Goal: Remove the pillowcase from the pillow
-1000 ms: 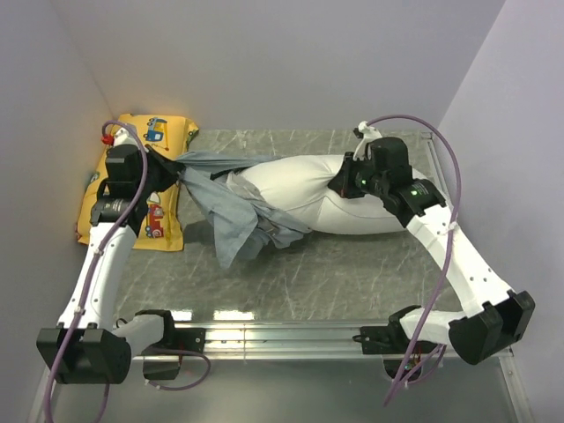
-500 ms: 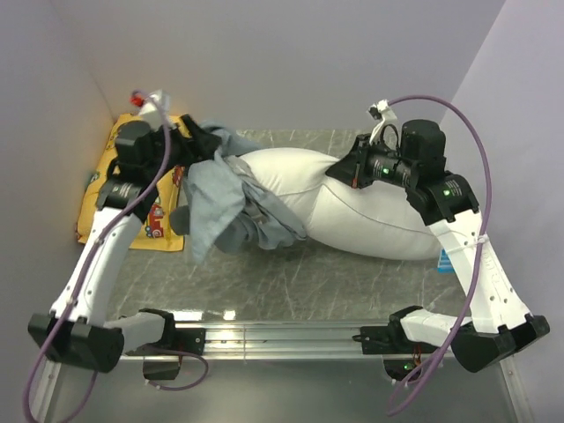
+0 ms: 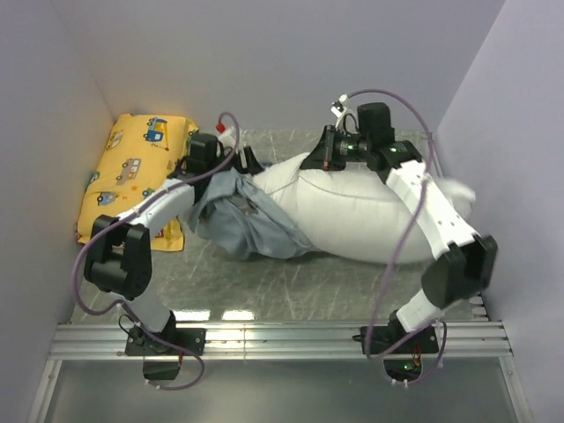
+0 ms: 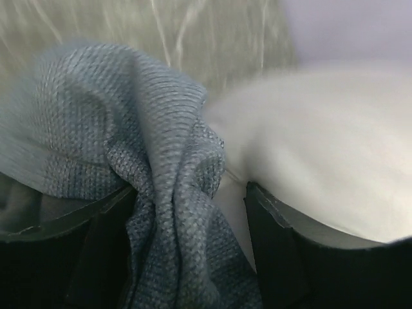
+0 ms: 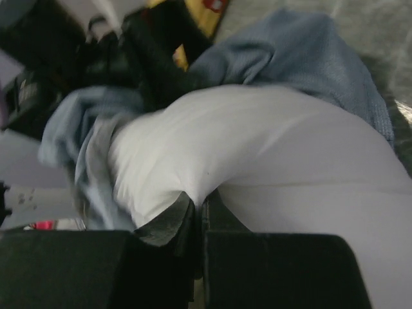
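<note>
The white pillow (image 3: 361, 211) lies across the middle of the table. The grey-blue pillowcase (image 3: 242, 220) is bunched over its left end. My left gripper (image 3: 244, 163) is at the far side of that bunch. In the left wrist view this gripper (image 4: 190, 257) is open, with a loose fold of pillowcase (image 4: 154, 148) hanging between its fingers and the pillow (image 4: 322, 141) against the right finger. My right gripper (image 3: 315, 161) is shut on a pinch of the pillow's upper far edge. The right wrist view shows the jaws of that gripper (image 5: 201, 212) pressed together on white fabric (image 5: 257, 148), with the pillowcase (image 5: 302, 51) beyond.
A yellow cushion (image 3: 132, 172) printed with cartoon cars lies against the left wall at the back. Walls close in the table on the left, back and right. A metal rail (image 3: 282, 335) runs along the near edge. The right arm's cable loops above the pillow.
My left gripper has opened, let go of the pillowcase and swung right to the pillow's left end. The stretched pillowcase has slumped back. My right gripper has moved left and farther back, still pinching the pillow.
</note>
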{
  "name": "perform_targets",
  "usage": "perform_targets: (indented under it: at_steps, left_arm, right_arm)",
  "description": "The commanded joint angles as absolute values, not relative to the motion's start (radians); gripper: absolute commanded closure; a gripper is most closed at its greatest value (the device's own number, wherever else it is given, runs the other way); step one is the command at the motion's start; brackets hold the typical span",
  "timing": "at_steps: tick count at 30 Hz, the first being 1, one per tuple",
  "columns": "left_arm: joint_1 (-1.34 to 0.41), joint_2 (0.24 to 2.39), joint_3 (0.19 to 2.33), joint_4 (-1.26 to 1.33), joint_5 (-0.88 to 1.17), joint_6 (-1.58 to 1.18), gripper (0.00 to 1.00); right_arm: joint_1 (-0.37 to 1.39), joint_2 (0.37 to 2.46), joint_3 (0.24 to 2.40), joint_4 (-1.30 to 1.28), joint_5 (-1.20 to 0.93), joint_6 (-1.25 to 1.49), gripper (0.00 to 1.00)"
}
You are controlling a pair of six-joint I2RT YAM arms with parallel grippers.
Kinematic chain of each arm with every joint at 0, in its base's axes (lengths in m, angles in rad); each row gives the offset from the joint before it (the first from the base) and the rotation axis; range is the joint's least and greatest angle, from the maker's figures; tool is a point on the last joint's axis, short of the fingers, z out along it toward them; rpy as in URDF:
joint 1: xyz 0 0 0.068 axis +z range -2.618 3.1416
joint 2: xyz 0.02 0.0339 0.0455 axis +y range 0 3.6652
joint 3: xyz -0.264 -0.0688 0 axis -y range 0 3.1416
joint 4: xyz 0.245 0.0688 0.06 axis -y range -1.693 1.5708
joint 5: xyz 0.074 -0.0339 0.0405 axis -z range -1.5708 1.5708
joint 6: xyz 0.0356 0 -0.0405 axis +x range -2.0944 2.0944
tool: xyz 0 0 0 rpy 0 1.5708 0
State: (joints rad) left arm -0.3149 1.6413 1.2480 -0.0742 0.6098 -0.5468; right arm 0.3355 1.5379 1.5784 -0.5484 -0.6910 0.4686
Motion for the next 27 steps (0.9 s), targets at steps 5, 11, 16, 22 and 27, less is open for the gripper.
perform_targets:
  at_steps: [5,11,16,22,27]
  left_arm:
    - [-0.434,1.537,1.074,0.040,0.858,-0.690,0.25]
    - [-0.388,1.412,1.392,-0.309,0.413,-0.565,0.12]
    - [-0.385,1.324,1.537,-0.420,0.036,-0.505,0.04]
    - [-0.445,1.262,1.457,-0.439,-0.086,-0.505,0.03]
    - [-0.577,1.269,1.303,-0.373,-0.121,-0.534,0.03]
  right_arm:
    - [0.275,1.966,1.548,-0.132,-0.543,0.623,1.00]
    - [0.236,2.112,1.529,-0.031,-0.468,0.712,1.00]
    - [0.221,2.126,1.493,-0.002,-0.416,0.794,1.00]
    - [0.213,2.099,1.431,0.052,-0.399,0.853,1.00]
    - [0.213,2.033,1.424,0.023,-0.388,0.828,0.91]
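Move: The white pillow's middle hangs about 15 cm to the right of the right hand and 20 cm below it, about level fore and aft; that hand pinches its left end. The bunched grey-blue pillowcase lies some 18 cm left of this hand, 2 cm farther out and 24 cm down. For the left hand, the pillowcase's middle is about 4 cm back, 13 cm below; the yellow pillow lies about 33 cm left, 7 cm ahead and 17 cm below. The white pillow's pinched end is carried forward and down by the right hand, about 18 cm each way, quickly at first and then easing, still gripped while the wrist turns some 25 degrees clockwise. The left hand, open around a fold of pillowcase, dips about 6 cm and back, then comes free, rising some 27 cm and drifting left as the fingers spread fully; it ends sinking a little. ##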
